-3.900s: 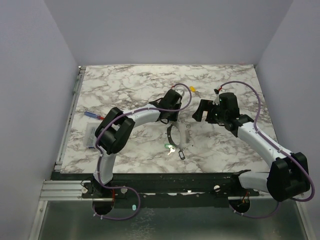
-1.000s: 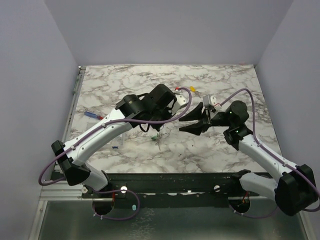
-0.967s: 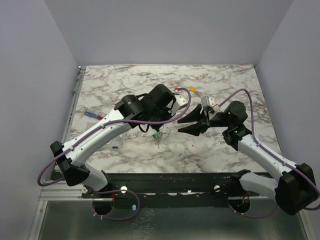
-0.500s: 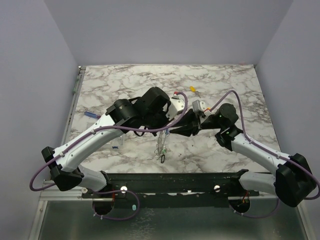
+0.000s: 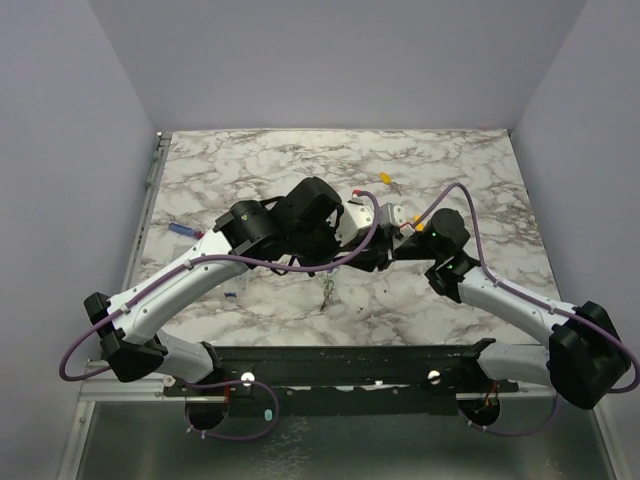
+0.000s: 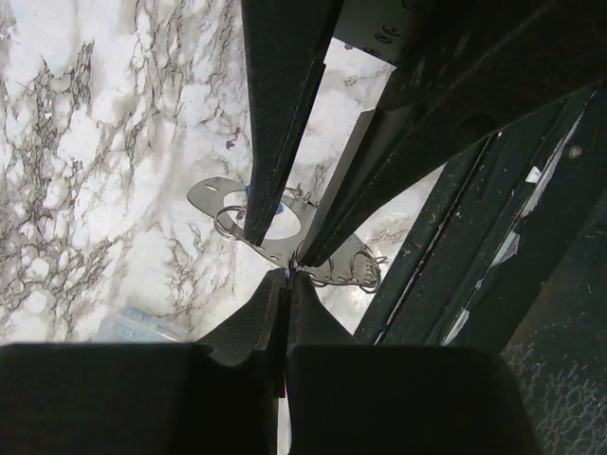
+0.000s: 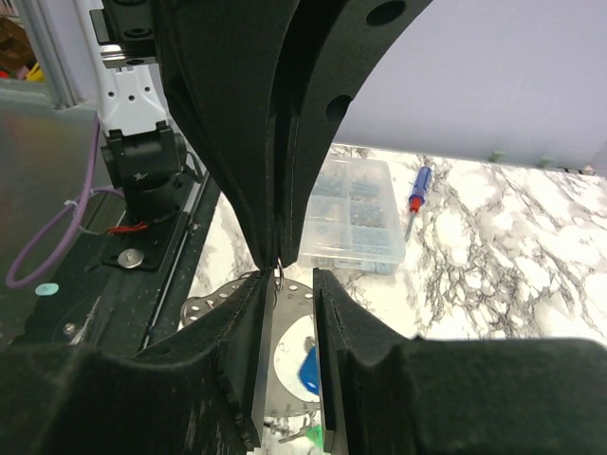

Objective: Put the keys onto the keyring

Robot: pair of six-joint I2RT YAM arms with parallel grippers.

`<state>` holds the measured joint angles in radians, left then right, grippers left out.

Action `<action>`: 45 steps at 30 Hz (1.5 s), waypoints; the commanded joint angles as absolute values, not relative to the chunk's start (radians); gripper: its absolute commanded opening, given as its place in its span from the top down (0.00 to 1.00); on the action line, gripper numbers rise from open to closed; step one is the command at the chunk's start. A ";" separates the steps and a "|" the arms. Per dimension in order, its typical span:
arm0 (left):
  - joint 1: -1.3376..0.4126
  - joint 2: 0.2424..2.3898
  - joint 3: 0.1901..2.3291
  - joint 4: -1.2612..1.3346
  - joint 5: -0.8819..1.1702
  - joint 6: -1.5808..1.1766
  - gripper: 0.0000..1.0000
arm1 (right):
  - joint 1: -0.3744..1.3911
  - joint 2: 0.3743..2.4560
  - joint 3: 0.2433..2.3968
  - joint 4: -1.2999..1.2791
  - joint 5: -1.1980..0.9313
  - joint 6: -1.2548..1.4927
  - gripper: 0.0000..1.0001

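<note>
My left gripper (image 5: 338, 248) is shut on a thin silver wire loop, the keyring (image 7: 283, 275), held above the middle of the table. In the left wrist view its fingertips (image 6: 287, 275) press together. Below the loop is a flat perforated silver ring plate (image 6: 275, 227) with a blue key (image 7: 308, 368) and a green key (image 7: 313, 433). A bunch of keys (image 5: 325, 290) dangles under the two grippers. My right gripper (image 7: 289, 277) is open with a narrow gap, its tips on either side of the loop. A yellow-headed key (image 5: 385, 178) lies alone on the marble further back.
A clear compartment box (image 7: 356, 213) and a blue-and-red screwdriver (image 5: 180, 229) lie at the table's left side. A small blue item (image 5: 230, 295) lies near the left arm. The black front rail (image 5: 350, 355) runs along the near edge.
The right gripper has moved left up to the left gripper's tips and narrowed its jaws. The left arm has risen high above the table, and the hanging keys came up with it.
</note>
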<state>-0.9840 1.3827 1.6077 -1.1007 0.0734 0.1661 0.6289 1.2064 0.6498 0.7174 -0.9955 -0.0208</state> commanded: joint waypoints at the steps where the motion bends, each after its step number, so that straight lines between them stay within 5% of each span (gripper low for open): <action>1: -0.990 1.359 1.608 -1.074 0.089 0.180 1.00 | 0.638 1.220 0.669 0.750 -0.959 -0.058 0.69; 15: -0.997 1.377 1.623 -1.081 0.106 0.182 1.00 | 0.656 1.260 0.683 0.752 -1.026 -0.049 0.72; 19: -1.002 1.379 1.628 -1.081 0.112 0.185 1.00 | 0.660 1.274 0.690 0.750 -1.048 -0.042 0.77; 25: -1.005 1.381 1.633 -1.084 0.112 0.187 1.00 | 0.665 1.275 0.689 0.742 -1.049 -0.041 0.98; 28: -1.005 1.379 1.634 -1.082 0.101 0.185 1.00 | 0.665 1.269 0.690 0.725 -1.050 -0.035 0.99; 30: -1.005 1.374 1.632 -1.075 0.087 0.182 0.90 | 0.665 1.266 0.689 0.716 -1.049 -0.028 0.99; 33: -1.006 1.352 1.625 -1.042 0.056 0.169 0.43 | 0.665 1.245 0.655 0.776 -1.036 -0.009 0.99; 35: -1.006 1.320 1.610 -1.005 0.042 0.166 0.27 | 0.666 1.227 0.620 0.848 -1.022 0.025 0.99; 39: -1.005 1.244 1.564 -0.912 0.028 0.165 0.20 | 0.665 1.198 0.560 1.013 -0.996 0.115 0.99; 45: -1.005 1.071 1.413 -0.700 0.055 0.190 0.26 | 0.665 1.193 0.477 1.301 -0.923 0.245 0.99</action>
<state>-0.9993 1.1820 1.5074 -0.8928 0.0513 0.1738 0.6594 1.2118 0.5133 1.0203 -0.9985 0.1368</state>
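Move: The left hand already pinches the keyring by its upper loop, so the plate's middle hangs about 4 cm straight below this hand. From the right hand, which straddles the loop, the keyring's middle is roughly 1 cm back, 1 cm left and 5 cm down. On the table some 20 cm below the left hand lie the clear parts box, about 27 cm left and 6 cm ahead, and the yellow screwdriver, about 18 cm right and 14 cm ahead. Left and down by about 1 cm each, the right hand eases its slightly open fingers onto the keyring's loop just under the left fingertips and shuts on it, while the left hand stays practically still, keeping its pinch. Only then does the left open wide and rise about 5 cm clear, its fingers tilting up towards level, as the right keeps its hold and draws back some 2 cm. ##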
